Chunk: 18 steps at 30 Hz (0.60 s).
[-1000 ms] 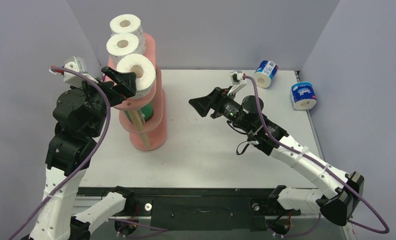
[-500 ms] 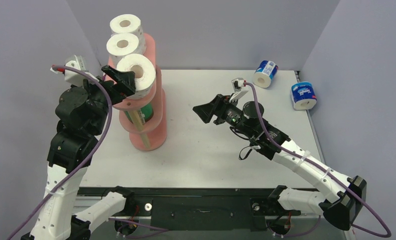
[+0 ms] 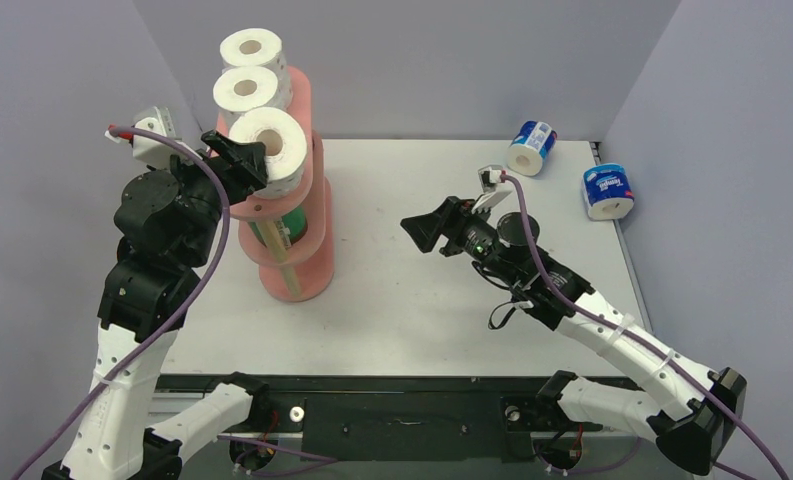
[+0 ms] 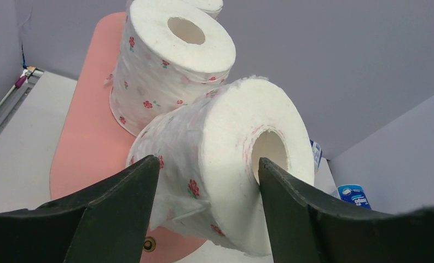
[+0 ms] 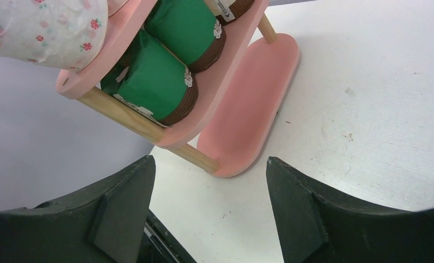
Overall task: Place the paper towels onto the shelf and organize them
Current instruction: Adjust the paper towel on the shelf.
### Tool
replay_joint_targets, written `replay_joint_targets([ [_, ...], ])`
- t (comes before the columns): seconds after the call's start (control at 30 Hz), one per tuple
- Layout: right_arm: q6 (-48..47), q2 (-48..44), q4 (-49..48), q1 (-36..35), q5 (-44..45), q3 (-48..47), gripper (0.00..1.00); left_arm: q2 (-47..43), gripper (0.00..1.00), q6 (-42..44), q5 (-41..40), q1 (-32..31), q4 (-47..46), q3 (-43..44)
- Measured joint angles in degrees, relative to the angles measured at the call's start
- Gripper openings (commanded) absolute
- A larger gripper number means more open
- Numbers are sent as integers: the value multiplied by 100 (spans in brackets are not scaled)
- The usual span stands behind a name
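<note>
The pink shelf (image 3: 308,262) stands at the table's left. Three white paper towels with red flowers sit on its top board: two upright (image 3: 252,47) (image 3: 245,90), and the front one (image 3: 275,148) tipped on its side. My left gripper (image 3: 240,160) is closing on that front roll (image 4: 225,159), one finger on its end face by the core and the other on its curved side. The upright roll (image 4: 171,60) stands just behind it. Two green-wrapped rolls (image 5: 154,82) (image 5: 190,30) lie on the middle board. My right gripper (image 3: 427,228) hangs open and holds nothing, mid-table, facing the shelf's bare bottom board (image 5: 253,104).
Two blue-white wrapped rolls lie on the table at the back right, one near the back wall (image 3: 532,147) and one by the right wall (image 3: 608,190). The left arm crowds the shelf's left side. Grey walls enclose the table on three sides.
My left jaws have narrowed onto the front top roll. The right arm has drawn back to the right, away from the shelf, with its jaws unchanged.
</note>
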<state>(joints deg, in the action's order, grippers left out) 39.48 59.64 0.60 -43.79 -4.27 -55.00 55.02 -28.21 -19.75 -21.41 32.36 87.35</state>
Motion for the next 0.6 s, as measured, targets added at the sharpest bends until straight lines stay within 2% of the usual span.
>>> replay_joint_targets([
  [0.17, -35, -109, 42, 28, 129, 72, 69, 0, 59, 31, 0, 0, -44, 0],
  [0.37, -114, -236, 46, 37, 258, 160, 69, 0, 48, 37, -4, -2, -68, 2],
  [0.6, -133, -310, 48, 74, 304, 203, 69, -63, 41, 39, -98, -2, -66, 2],
])
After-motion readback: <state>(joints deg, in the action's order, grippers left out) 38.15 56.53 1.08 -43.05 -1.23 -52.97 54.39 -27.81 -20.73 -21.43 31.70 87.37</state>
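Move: The near paper towel roll on the top shelf is about 5 cm ahead of the left hand, 4 cm right and 3 cm lower. The middle roll stands some 10 cm beyond it and 3 cm to its left; a green roll sits roughly 18 cm beneath the near roll. From the right hand, the near roll is about 25 cm left, 9 cm ahead and 12 cm higher. Left fingers close by a third around the near roll's left edge; right hand backs 2 cm rightward, away. ##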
